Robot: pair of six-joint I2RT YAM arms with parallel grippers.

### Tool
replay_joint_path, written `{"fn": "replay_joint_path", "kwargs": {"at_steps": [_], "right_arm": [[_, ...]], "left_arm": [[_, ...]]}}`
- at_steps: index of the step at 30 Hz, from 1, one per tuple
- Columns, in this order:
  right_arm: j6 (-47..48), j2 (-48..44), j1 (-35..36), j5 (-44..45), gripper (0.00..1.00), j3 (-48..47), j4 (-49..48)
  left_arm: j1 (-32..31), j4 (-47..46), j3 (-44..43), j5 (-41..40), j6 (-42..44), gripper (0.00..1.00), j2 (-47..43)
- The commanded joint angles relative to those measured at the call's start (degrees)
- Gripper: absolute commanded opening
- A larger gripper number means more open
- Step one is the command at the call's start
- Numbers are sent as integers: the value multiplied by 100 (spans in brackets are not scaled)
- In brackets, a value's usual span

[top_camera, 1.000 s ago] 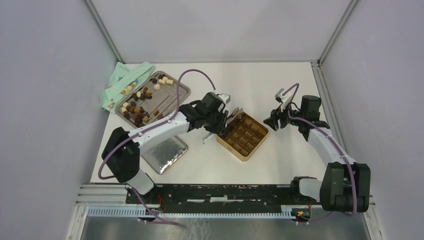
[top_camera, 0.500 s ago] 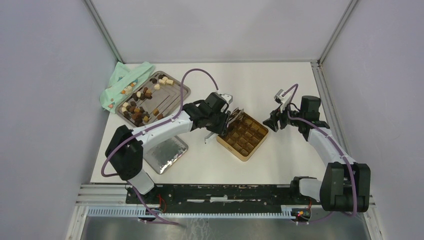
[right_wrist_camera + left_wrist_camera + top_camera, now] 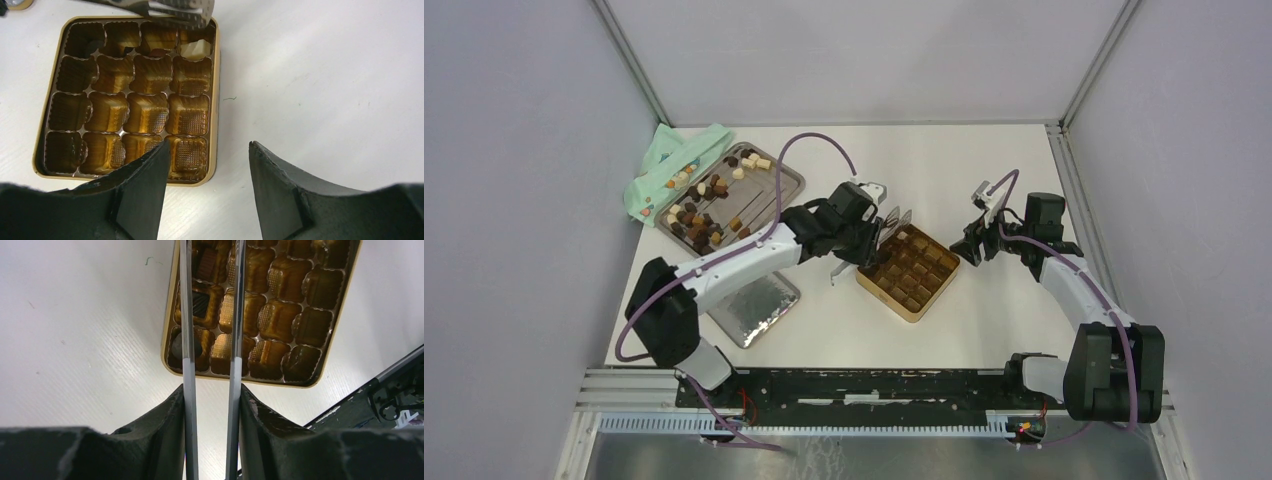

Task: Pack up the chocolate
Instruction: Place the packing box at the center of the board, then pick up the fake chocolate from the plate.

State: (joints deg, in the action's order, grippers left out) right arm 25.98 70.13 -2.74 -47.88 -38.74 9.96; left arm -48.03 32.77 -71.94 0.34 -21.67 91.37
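Note:
The gold tin (image 3: 939, 293) sits mid-table with its moulded cells facing up. My left gripper (image 3: 876, 236) is shut on metal tongs (image 3: 186, 315), whose two blades stand apart over the tin's left cells with nothing between them. Dark chocolate (image 3: 201, 305) lies in cells under the blades, and a cream-white piece (image 3: 196, 49) lies in a corner cell below the tong tips (image 3: 170, 9). More chocolate (image 3: 704, 215) is scattered on the metal tray (image 3: 789, 180) at the back left. Right of the tin, my right gripper (image 3: 972, 243) hangs open and empty, just off the tin's rim (image 3: 216, 100).
A mint-green bag (image 3: 664, 165) lies against the far-left side of the chocolate tray. A second, bare metal tray (image 3: 759, 305) rests near the left arm's base. Grey walls enclose the table on three sides.
The tong blades have spread a little wider and the left gripper has stayed about where it was. The right arm has not moved.

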Motion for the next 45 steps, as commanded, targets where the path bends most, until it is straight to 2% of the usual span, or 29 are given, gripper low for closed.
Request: {"fn": "replay_joint_path", "kwargs": {"at_steps": [1,6,13,18,24,36,45], "right_arm": [[182,-22,-16,-221,65,-116,13],[257,-97,-16,-282,65,-142,77],[396,-230,-15,-354,65,-167,166],[491,-336,-9,-363,65,-169,213],[665,-264,4,-387,65,-198,332],[818,-230,107,-295,65,-222,430],[886,-192,107,-272,65,-239,489]], "left_arm": [[35,-188,-98,-364,50,42,-691],[468,-96,189,-406,127,42,-1261],[2029,163,611,-60,520,41,-2030],[2779,504,698,-404,881,41,-2273],[3059,701,803,-1082,1134,41,-2381],[3799,904,1125,-1054,1239,41,-2103],[3968,1399,1015,-1553,1143,41,-1939]]}}
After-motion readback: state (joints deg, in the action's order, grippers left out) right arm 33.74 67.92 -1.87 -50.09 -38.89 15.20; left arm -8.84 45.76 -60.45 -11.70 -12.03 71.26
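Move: The left hand holds the tongs, their heads at the packing box; the chocolate tray it goes for lies about 32 cm to its left, 9 cm ahead and 11 cm below. The packing box is 9 cm to its right and 6 cm back, the empty tray 27 cm left and 13 cm back, both about as low. From the right hand the chocolate tray is roughly 54 cm left and 9 cm ahead. The left arm lifts the tongs off the box, swings them some 29 cm left, then sinks towards the chocolate tray. ##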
